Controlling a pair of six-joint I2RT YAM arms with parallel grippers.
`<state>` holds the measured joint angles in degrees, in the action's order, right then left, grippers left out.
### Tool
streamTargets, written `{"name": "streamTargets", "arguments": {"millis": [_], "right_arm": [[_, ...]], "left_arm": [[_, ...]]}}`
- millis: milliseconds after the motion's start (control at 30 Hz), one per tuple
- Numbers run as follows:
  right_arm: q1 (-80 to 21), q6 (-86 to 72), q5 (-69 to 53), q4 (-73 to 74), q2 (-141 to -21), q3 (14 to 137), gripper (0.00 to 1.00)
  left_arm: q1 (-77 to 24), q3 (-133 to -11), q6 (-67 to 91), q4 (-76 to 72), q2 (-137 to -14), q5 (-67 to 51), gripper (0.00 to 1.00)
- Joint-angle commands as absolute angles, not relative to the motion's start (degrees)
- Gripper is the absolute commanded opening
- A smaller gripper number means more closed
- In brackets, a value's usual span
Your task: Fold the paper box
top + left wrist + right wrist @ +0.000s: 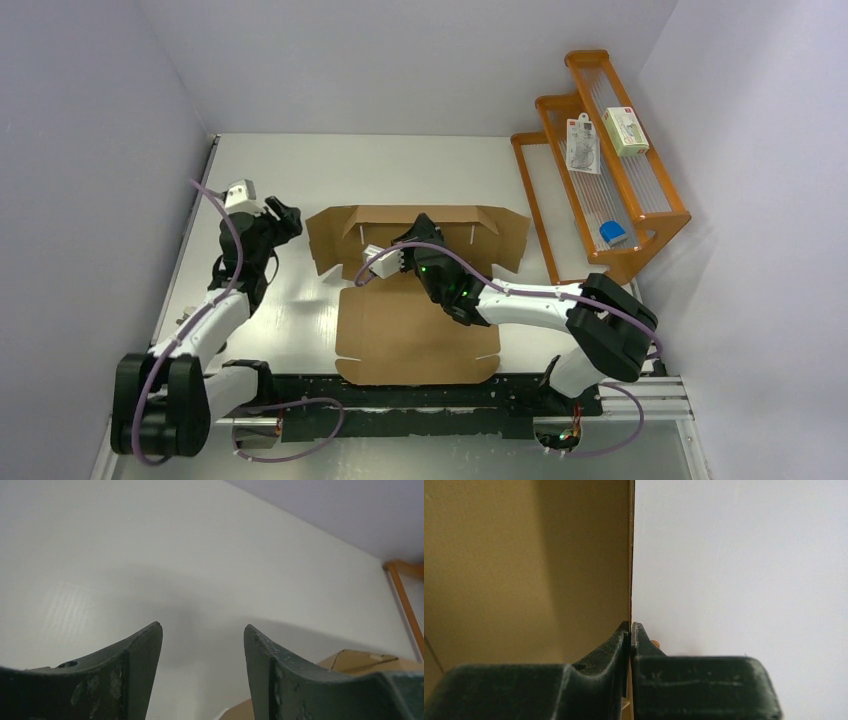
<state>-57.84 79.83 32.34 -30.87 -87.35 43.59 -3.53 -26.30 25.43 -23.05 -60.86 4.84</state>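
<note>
The paper box is brown cardboard lying mid-table, its near panel flat and its far panel raised with side flaps spread. My right gripper is at the top edge of that raised panel. In the right wrist view the gripper is shut on the panel's thin edge, with the cardboard face filling the left. My left gripper hangs just left of the box's left flap. In the left wrist view it is open with nothing between its fingers, and a corner of the box shows at the lower right.
An orange wire-fronted rack stands at the back right, holding small white packages and a blue item. Pale walls close in the table on three sides. A black rail runs along the near edge by the arm bases.
</note>
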Motion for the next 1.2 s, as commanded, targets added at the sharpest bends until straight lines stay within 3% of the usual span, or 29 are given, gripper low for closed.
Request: {"name": "streamTargets", "arguments": {"millis": [0,467,867,1167], "right_arm": [[-58.15,80.09,31.56,-30.41,-86.13,44.12,0.07],[-58.18,80.55,31.46,-30.74,-87.28,44.29,0.07],[-58.20,81.62,31.99,-32.11,-88.31,44.48,0.07],[-58.95,81.86,29.81,-31.86,-87.63,43.21,0.08]], "left_arm": [[-0.53,-28.14,26.60,-30.35,-66.60,-10.49,0.65],[0.46,-27.33,28.68,-48.06,-82.46,-37.51,0.53],[-5.73,-26.28,27.77,-46.89,-80.18,-38.20,0.43],[-7.55,-29.85,30.70,-37.67,-78.66,-33.61,0.38]]}}
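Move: The left side flap of the raised cardboard wall sticks out sideways, its middle some 12 cm to the left hand's right, 5 cm back and 7 cm lower. The wall's middle lies about 30 cm right of that hand, 5 cm back and 7 cm lower; the floor panel about 30 cm right, 22 cm back and 16 cm below. The right hand already pinches the wall's top edge, the wall's middle being straight below by 8 cm; the left flap is about 20 cm to its left, 2 cm back and 9 cm below. Sweeping rightward some 13 cm, the left hand first dips about 6 cm and edges forward, then rises 2–3 cm and draws slightly back as it pushes the left flap's outer face inward. Its wrist swings about 40 degrees clockwise and the fingers close partway, with nothing between them. The right hand stays put, keeping its pinch on the wall's top edge. ##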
